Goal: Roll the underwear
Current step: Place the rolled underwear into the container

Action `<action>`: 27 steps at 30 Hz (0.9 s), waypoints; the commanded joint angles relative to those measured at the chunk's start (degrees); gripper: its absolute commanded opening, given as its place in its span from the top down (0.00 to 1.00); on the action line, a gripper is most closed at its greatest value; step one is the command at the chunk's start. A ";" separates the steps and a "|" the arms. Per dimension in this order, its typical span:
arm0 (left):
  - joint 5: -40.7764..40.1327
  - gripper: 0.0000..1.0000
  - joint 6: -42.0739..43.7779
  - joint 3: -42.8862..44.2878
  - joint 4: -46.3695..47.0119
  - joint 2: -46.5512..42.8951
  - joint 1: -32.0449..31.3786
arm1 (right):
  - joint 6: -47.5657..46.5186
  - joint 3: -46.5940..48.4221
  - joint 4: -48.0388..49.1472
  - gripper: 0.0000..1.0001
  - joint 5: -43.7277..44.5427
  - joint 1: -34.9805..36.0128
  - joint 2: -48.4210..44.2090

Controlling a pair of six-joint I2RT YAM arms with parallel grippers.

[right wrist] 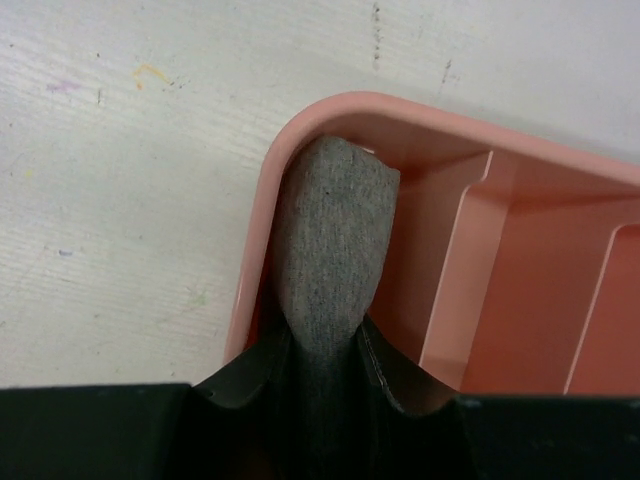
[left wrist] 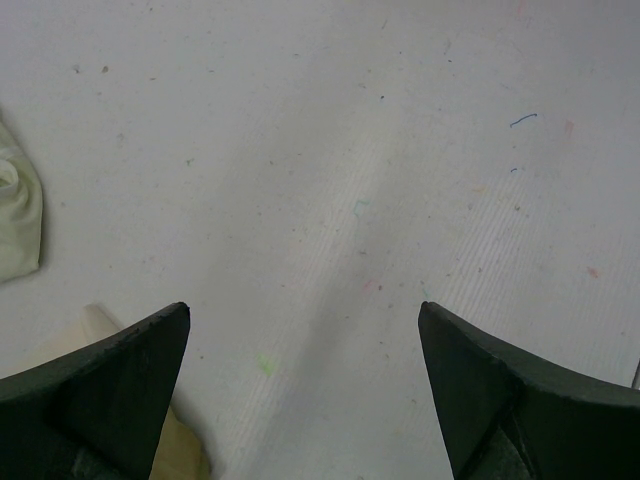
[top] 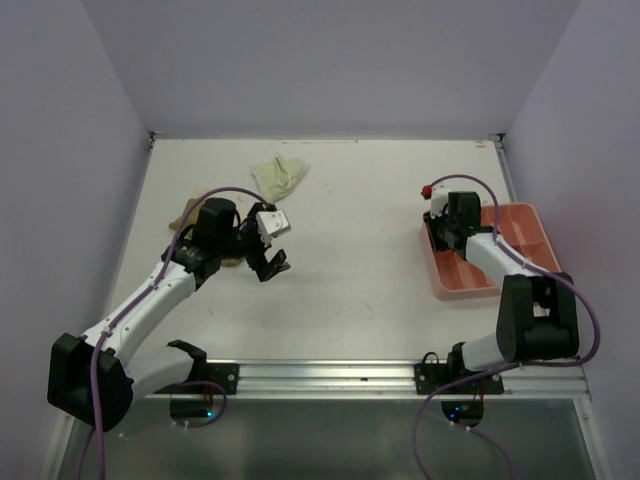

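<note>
My right gripper [right wrist: 325, 350] is shut on a rolled grey underwear [right wrist: 335, 230], which stands in the far-left corner compartment of the salmon-pink tray [right wrist: 290, 140]. From above, that gripper [top: 440, 234] sits over the tray's [top: 520, 215] left side. The left gripper [left wrist: 303, 310] is open over bare table, nothing between its fingers; the top view shows it [top: 272, 268] left of centre. A pale yellow-green underwear [top: 280, 172] lies crumpled at the back. Cream and olive-tan underwear [top: 190, 212] lie partly hidden under the left arm; a tan edge [left wrist: 185, 455] shows beside the left finger.
White walls close the table [top: 360, 280] on the left, back and right. A small red thing [top: 427, 190] shows by the tray's far-left corner; I cannot tell what it is. A metal rail [top: 330, 375] runs along the near edge.
</note>
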 commanded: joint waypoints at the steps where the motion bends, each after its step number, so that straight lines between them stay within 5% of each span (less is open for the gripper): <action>1: 0.97 0.00 -0.91 -0.01 0.86 -0.18 0.28 | 2.03 1.89 -1.07 1.00 -2.17 0.11 4.05; 9: 1.06 0.00 -0.82 -0.10 0.33 -0.27 0.28 | 2.12 4.79 -2.57 1.00 -4.72 -0.85 8.02; 14: 1.06 0.00 -0.65 0.16 0.07 0.08 0.29 | 1.77 6.82 -5.73 0.53 -3.85 -0.85 4.18; 15: 1.06 0.00 -0.65 0.16 0.07 0.17 0.29 | 1.33 7.60 -6.26 0.51 -3.76 -0.85 3.46; 27: 1.59 0.00 -0.91 0.16 0.42 0.17 0.20 | 0.36 9.64 -11.01 0.48 -3.23 -0.85 1.17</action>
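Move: Just inside the container's far left corner, the right hand already grips the rolled grey underwear. The middle of the far-left compartment lies some 2 cm ahead and about 4 cm lower, level sideways. The near-left compartment is roughly 9 cm back, and the compartment next door is about 7 cm to the right and 2 cm ahead. From the idle left hand, the far-left compartment is about 41 cm right, 13 cm ahead and 14 cm down. Sinking about 2.5 cm into the far-left compartment, the right hand carries the held roll down, tipping a few degrees forward, and pauses there. Its fingers then open to about half and let go of the roll while the hand backs out upward, rising some 5 cm; a slight forward swing on the way up is mostly taken back. ##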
